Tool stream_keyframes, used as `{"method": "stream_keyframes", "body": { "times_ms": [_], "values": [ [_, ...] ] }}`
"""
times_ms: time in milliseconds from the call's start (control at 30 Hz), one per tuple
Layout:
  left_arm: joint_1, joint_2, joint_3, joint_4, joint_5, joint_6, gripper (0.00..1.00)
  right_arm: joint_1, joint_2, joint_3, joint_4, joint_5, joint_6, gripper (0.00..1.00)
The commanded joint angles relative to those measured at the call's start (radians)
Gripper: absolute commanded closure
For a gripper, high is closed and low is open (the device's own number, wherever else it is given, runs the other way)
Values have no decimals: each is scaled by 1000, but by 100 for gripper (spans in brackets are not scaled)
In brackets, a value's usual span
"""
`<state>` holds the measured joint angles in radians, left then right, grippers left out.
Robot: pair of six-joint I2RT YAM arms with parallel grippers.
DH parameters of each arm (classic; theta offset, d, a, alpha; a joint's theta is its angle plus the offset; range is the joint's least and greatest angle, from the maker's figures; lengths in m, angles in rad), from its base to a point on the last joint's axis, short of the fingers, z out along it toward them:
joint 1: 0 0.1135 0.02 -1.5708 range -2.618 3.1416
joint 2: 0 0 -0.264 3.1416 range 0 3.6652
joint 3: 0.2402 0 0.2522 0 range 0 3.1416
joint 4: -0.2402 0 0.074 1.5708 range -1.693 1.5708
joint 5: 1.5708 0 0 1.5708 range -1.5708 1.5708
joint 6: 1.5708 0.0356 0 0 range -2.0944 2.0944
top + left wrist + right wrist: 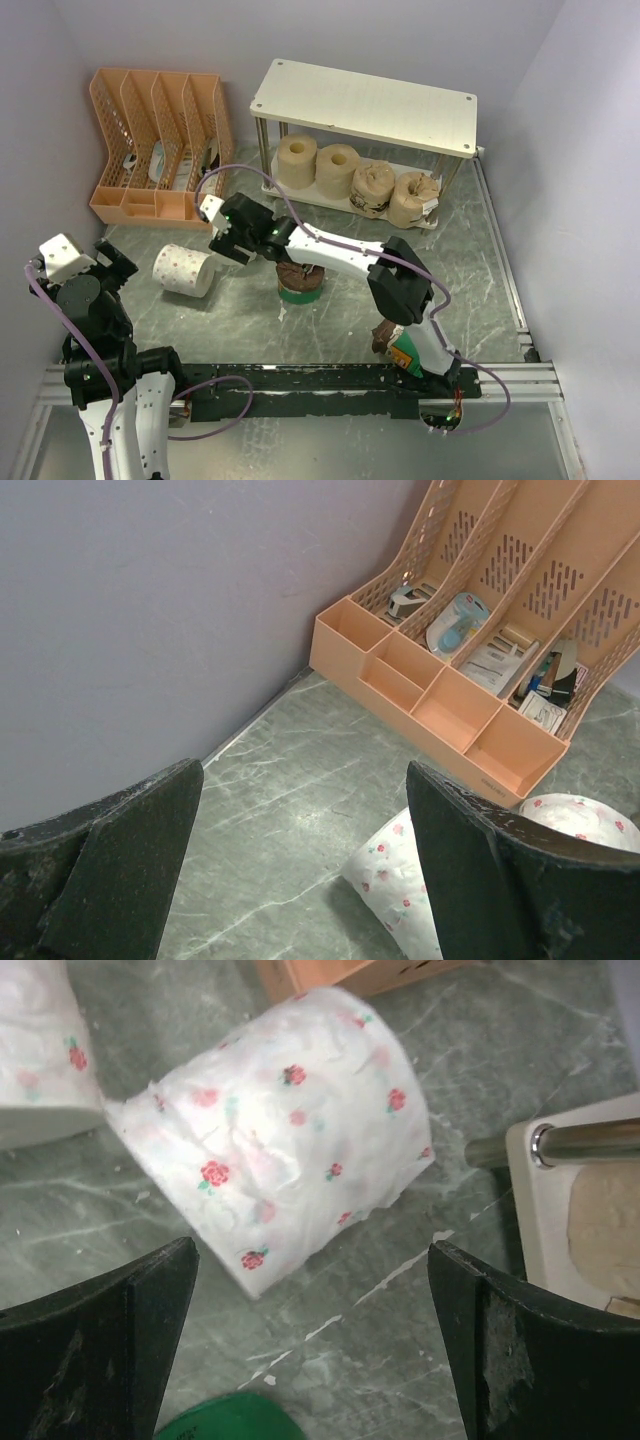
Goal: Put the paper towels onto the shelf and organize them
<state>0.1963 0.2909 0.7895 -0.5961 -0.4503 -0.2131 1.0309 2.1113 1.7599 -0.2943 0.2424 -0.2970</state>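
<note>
The shelf [365, 105] stands at the back with four beige paper towels [355, 178] on its lower board. A white flowered roll [280, 1130] lies on its side just ahead of my right gripper [310, 1290], which is open and apart from it. In the top view that gripper [222, 232] hides this roll. A second white roll [183, 270] lies to the left; it also shows by my open left gripper [305, 780] as a roll [395, 880] partly behind the right finger. A green-banded roll [300, 283] stands under the right arm. Another dark roll [392, 345] sits near the right arm's base.
An orange slotted organizer [160, 145] with small items stands at the back left, against the wall. The shelf's corner leg [590, 1142] is close to the right of my right gripper. Grey walls bound the table on the left, the back and the right.
</note>
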Motion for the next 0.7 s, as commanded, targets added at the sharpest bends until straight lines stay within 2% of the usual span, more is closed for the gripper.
{"method": "stream_keyframes", "body": {
  "times_ms": [0,167,300,467,567,600,667],
  "values": [
    [10,-4,-2,30,-21,6,6,-4,14,40,-24,-50,-51,2],
    [10,-2,-4,32,-19,6,6,-9,39,23,6,-70,-39,4],
    [8,-1,-3,32,-16,7,6,-23,62,20,38,-115,-16,10],
    [8,3,-3,30,-16,7,6,-53,101,49,35,-232,38,24],
    [9,2,-2,30,-18,7,6,-58,97,20,77,-245,47,31],
    [8,2,-2,30,-19,7,6,-56,96,16,84,-243,47,35],
    [8,1,-2,30,-19,9,6,-56,98,18,80,-229,52,53]
  ]
}}
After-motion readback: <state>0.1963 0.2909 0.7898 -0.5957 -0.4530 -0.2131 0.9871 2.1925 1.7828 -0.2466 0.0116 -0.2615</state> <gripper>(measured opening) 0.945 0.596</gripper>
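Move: Under the right gripper lies the flowered roll by the shelf, its middle about 4 cm ahead, 4 cm left and 6 cm below the hand. The second flowered roll is about 15 cm left and 5 cm back; the brown-and-green roll some 11 cm right and 6 cm back. The shelf's left front leg stands about 14 cm ahead and 4 cm right. From the left hand the aimed-at roll is roughly 21 cm ahead, 21 cm right and 22 cm below. Sinking about a centimetre first and briefly holding there, the right hand then eases down and left onto the near end of the flowered roll, around 3.5 cm down in all and 2.5 cm left. Its fingers draw in from wide open to a bit over half, straddling the roll and starting to pinch its sides, while the fingertips tip slightly down and the hand turns a little counter-clockwise. ##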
